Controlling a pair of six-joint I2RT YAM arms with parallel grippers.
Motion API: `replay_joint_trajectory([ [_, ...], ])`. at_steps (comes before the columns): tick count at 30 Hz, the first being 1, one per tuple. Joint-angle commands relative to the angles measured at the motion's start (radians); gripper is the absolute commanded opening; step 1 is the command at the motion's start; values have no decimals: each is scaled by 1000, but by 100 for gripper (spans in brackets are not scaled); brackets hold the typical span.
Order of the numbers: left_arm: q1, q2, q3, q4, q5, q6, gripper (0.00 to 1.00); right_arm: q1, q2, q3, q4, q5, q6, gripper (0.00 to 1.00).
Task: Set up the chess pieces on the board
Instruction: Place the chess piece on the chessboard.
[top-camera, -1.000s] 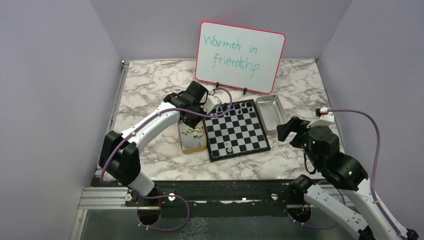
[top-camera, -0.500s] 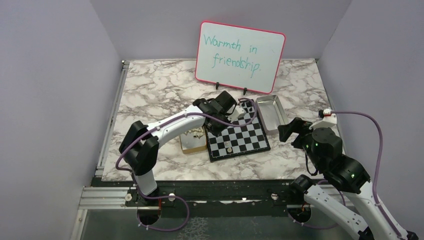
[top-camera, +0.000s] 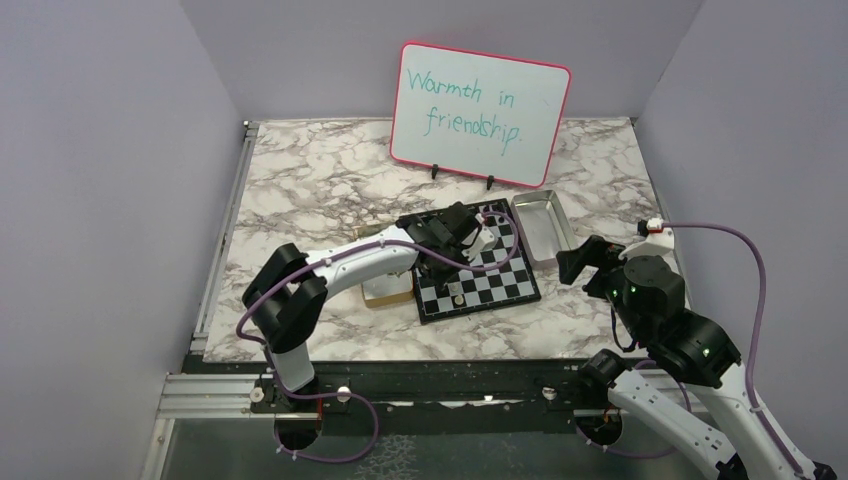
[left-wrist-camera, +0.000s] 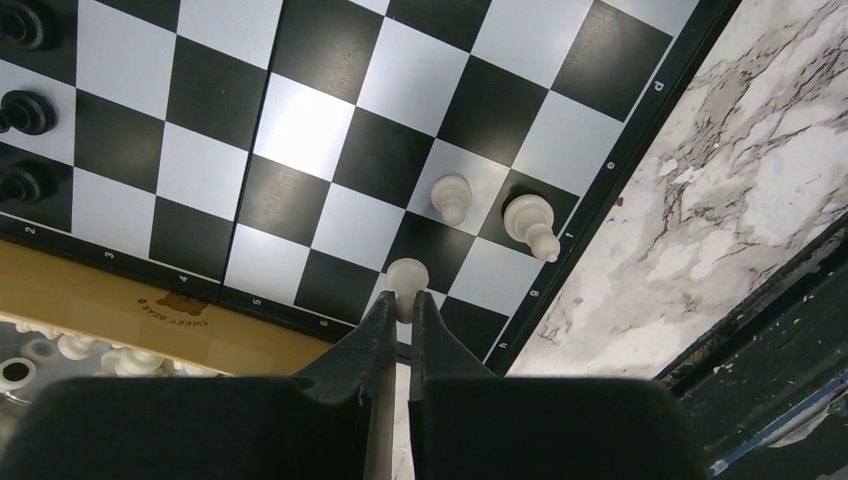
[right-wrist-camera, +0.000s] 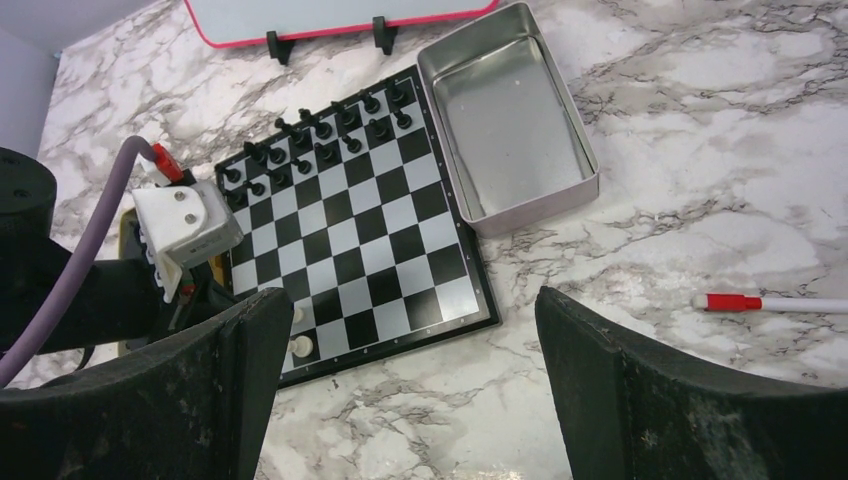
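The board (top-camera: 505, 283) lies mid-table, with black chess pieces (right-wrist-camera: 320, 130) filling its far rows. My left gripper (left-wrist-camera: 401, 302) hangs over the board's near left corner, shut on a cream pawn (left-wrist-camera: 407, 274) whose round base sticks out past the fingertips. Two cream pieces (left-wrist-camera: 452, 196) (left-wrist-camera: 530, 220) stand on squares just beyond it, by the near border. In the top view the left gripper (top-camera: 445, 268) leaves those two pieces in view. My right gripper (right-wrist-camera: 405, 325) is open and empty above bare marble, right of the board.
A tan box (top-camera: 385, 291) holding several cream pieces (left-wrist-camera: 100, 357) sits against the board's left side. A silver tray (right-wrist-camera: 510, 130), nothing in it, stands at the board's far right. A red-capped marker (right-wrist-camera: 770, 302) lies to the right. A whiteboard (top-camera: 480, 100) stands behind.
My left arm has swung right from above the tan box to over the board's near left part and come lower. The right arm has barely moved.
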Motion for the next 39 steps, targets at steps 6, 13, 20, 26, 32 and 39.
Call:
replay_joint_trajectory([
  [6, -25, 60, -5, 27, -12, -10, 7, 9, -5, 22, -27, 25, 8, 96],
  [13, -33, 92, 7, 8, -12, 2, 8, 8, -3, 22, -27, 27, 6, 96],
  [20, -33, 98, 15, -5, -27, 7, 16, 9, -6, 11, -17, 32, 3, 96],
  [26, -34, 98, 17, -14, -38, 8, 20, 8, -4, 5, -11, 36, 0, 96],
  [32, -34, 91, 20, -16, -27, 8, 29, 8, -3, 2, -6, 37, -2, 96],
  [39, -34, 70, 23, -19, -16, 15, 35, 8, -4, 2, -7, 38, -2, 96],
])
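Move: The left hand holds a white pawn by its upper part; the empty dark square for it lies about 6 cm below the hand and 1 cm back, neither left nor right. One square over, the standing white pawn is some 3 cm to the right, level with the hand, and the taller white piece stands 4 cm right and 3 cm back. The box of white pieces is 13 cm left, 5 cm ahead. From the idle right hand, that square lies about 30 cm left, 4 cm ahead, 23 cm down. Straight down goes the left hand, easing back a touch, lowering the pinched white pawn about 2.5 cm to the empty dark square left of the standing pawn. It pauses there, then starts spreading its fingers and sinks roughly 1 cm more as they part to about a third open, letting go of the pawn while staying down around it. ##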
